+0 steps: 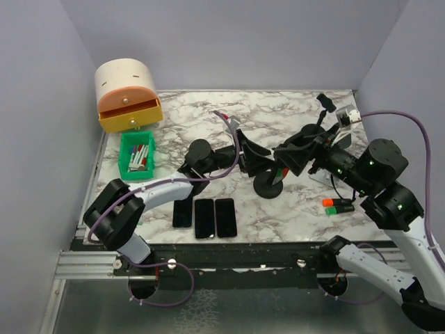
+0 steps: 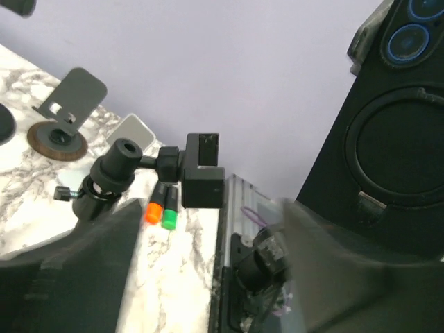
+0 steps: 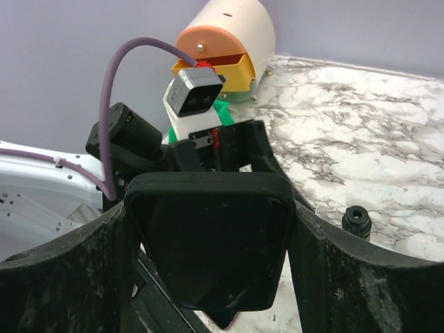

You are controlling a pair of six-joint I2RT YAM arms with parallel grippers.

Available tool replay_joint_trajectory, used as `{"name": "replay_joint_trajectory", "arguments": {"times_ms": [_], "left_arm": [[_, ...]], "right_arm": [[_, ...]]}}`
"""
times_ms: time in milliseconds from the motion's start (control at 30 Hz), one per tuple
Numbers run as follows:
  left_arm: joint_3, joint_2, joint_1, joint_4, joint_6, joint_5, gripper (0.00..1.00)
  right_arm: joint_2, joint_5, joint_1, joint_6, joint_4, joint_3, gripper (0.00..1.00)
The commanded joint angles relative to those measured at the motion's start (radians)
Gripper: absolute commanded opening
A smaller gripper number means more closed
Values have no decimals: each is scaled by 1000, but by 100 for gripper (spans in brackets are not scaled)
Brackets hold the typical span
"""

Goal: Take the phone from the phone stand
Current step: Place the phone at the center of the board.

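The black phone is in the lower middle of the right wrist view, upright between my right gripper's two fingers, which press on its side edges. From above, the phone sits over the black phone stand, which has a round base on the marble table; I cannot tell whether they still touch. My left gripper is just left of the stand top, open and empty. In the left wrist view its blurred fingers spread wide, and the phone's back with camera lenses rises at the right.
Three dark phones lie flat at the table's front. A green bin of markers and a cream drawer box stand at the back left. Orange and green markers and a black clamp mount are at the right.
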Motion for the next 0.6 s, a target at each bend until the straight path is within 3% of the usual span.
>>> {"name": "replay_joint_trajectory", "arguments": {"times_ms": [0,200,333,567], "left_arm": [[-31,-124,-3,-65,75,-78,98],[-86,-347,1,-282,243,-235,99],[-213,-560,3,-335,363,-379,99],[-182,-756,0,-618,538,-370,99]], "right_arm": [[-43,-80,-3,-14,-45,73,0],[-83,-88,-3,-61,-114,110,0],[-93,-49,-3,-74,-147,111,0],[-47,-79,-5,-83,-114,142,0]]}}
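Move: Right hand, already holding the freed phone by its upper end: the open patch at the board's front centre lies about 12 cm to its left, 6 cm back and 38 cm down, with the rightmost laid phone some 8 cm left of that patch. The emptied stand's head is 5 cm ahead of this hand, 3 cm left and 12 cm below. From the left hand, that head is some 5 cm right, 2 cm farther out, about level; the open patch is 10 cm back, 4 cm left, 27 cm down. Backing away from the emptied stand, the left hand spreads its fingers the rest of the way and sweeps about 12 cm left and 8 cm up, drawing back a little and swinging counter-clockwise as its fingertips rise, some 30 degrees in all. The right hand keeps its grip on the phone and eases about 4 cm back, slightly right and up, then stops. ##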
